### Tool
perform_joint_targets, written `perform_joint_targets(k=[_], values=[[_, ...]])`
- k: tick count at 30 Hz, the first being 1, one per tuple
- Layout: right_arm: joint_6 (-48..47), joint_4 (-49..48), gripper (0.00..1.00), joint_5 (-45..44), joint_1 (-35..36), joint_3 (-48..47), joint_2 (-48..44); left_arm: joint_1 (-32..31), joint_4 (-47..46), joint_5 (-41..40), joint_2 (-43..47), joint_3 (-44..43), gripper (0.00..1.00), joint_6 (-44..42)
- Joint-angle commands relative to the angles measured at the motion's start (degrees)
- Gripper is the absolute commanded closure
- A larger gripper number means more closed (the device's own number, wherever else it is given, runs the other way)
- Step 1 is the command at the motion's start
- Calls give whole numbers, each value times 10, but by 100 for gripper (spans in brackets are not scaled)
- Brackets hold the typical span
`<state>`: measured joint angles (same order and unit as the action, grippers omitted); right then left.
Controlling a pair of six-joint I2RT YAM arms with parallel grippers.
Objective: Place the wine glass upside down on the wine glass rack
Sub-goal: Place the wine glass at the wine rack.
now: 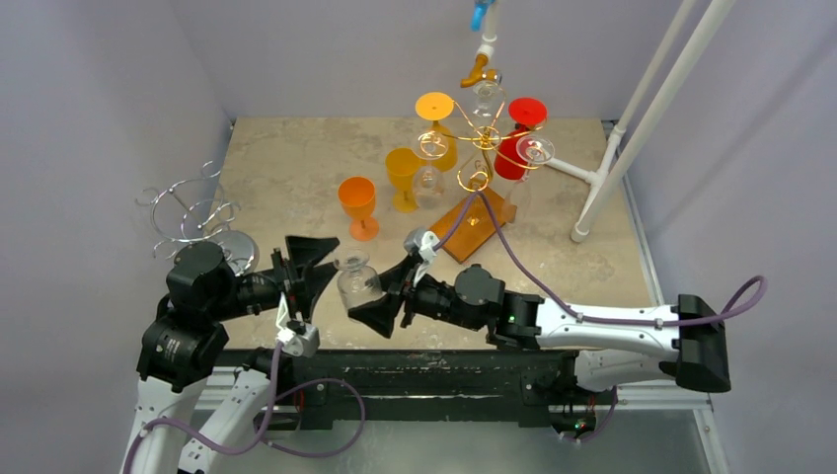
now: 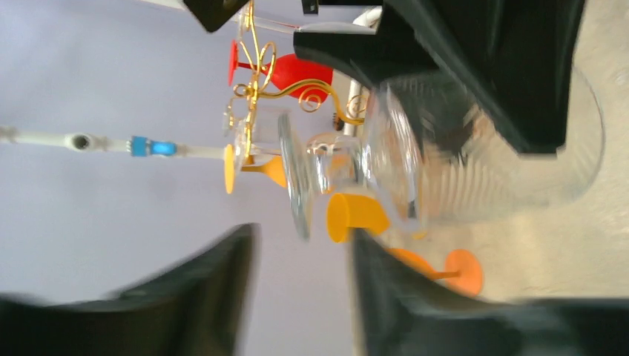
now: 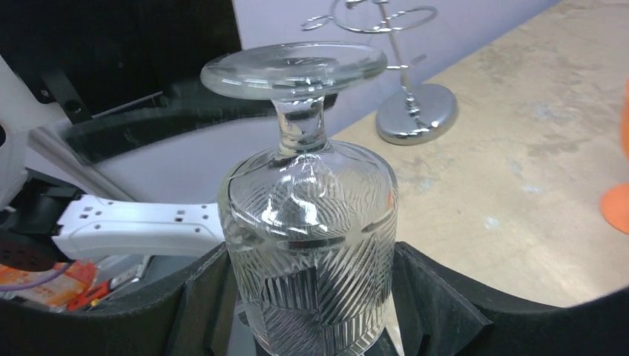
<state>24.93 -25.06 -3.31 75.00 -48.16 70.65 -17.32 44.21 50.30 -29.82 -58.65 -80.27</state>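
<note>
The clear cut-glass wine glass (image 1: 355, 278) hangs foot-up over the table's near edge, between my two grippers. My right gripper (image 1: 380, 291) is shut on its bowl; in the right wrist view the ribbed bowl (image 3: 311, 222) sits between both pads, foot on top. My left gripper (image 1: 331, 259) is just left of the glass, jaws slightly apart. In the left wrist view the glass foot (image 2: 297, 178) stands just past the blurred fingertips (image 2: 245, 245), ungripped. An empty silver wine glass rack (image 1: 192, 212) stands at the left edge, and its base (image 3: 415, 115) appears in the right wrist view.
A gold wire rack (image 1: 484, 138) on a wooden base (image 1: 474, 225) at the back holds several hanging glasses, red (image 1: 513, 148) and clear. An orange glass (image 1: 357, 202) and a yellow glass (image 1: 403, 173) stand mid-table. White pipes (image 1: 632, 109) rise at the right.
</note>
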Motion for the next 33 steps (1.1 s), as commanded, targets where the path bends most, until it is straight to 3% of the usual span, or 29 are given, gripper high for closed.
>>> perform_joint_targets(k=[1,2,4,7,11,17,22,33], values=[[-32,31,72,-99,-3,22,-88,0,-21,4,0,2,20,-1],[-42,57,74,-112,-7,23,-104,0,-9,2,-1,2,9,-14],[-58,111,78,-139,-18,27,-140,0,11,-6,-2,2,1,-34],[-78,177,82,-171,-51,35,-188,0,-14,-30,-2,16,0,13],[-103,240,97,-186,-119,45,-228,0,-47,-64,-12,33,0,104],[-136,262,100,-174,-224,52,-253,0,-77,-110,-46,41,0,211],[-150,272,100,-106,-300,34,-253,0,-88,-146,-83,41,0,273],[-156,278,100,-26,-331,21,-251,0,-53,-149,-72,56,0,255]])
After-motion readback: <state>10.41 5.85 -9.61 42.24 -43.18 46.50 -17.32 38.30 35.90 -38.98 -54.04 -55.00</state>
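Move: The wine glass rack's empty front loop is some 19 cm ahead of the right hand, 21 cm to its right and about 3 cm higher. Clear glasses hang on both sides of the loop: one 8 cm farther out and 9 cm left of it, the other 6 cm farther out and 13 cm right of it. From the left hand, the standing orange goblet lies roughly 21 cm ahead, 4 cm right and 26 cm below; the loop is about 16 cm ahead and 29 cm right. The clear wine glass, still upside down in the right fingers' grip around its bowl, is carried right and forward, some 22 cm and 15 cm, towards the rack's front loop, sinking slightly; the wrist swings about 40 degrees clockwise, fingertips dipping, then nearly halts. The left hand, empty beside the glass foot, opens wide and moves forward and down towards the orange goblet, tilting and turning counter-clockwise. ##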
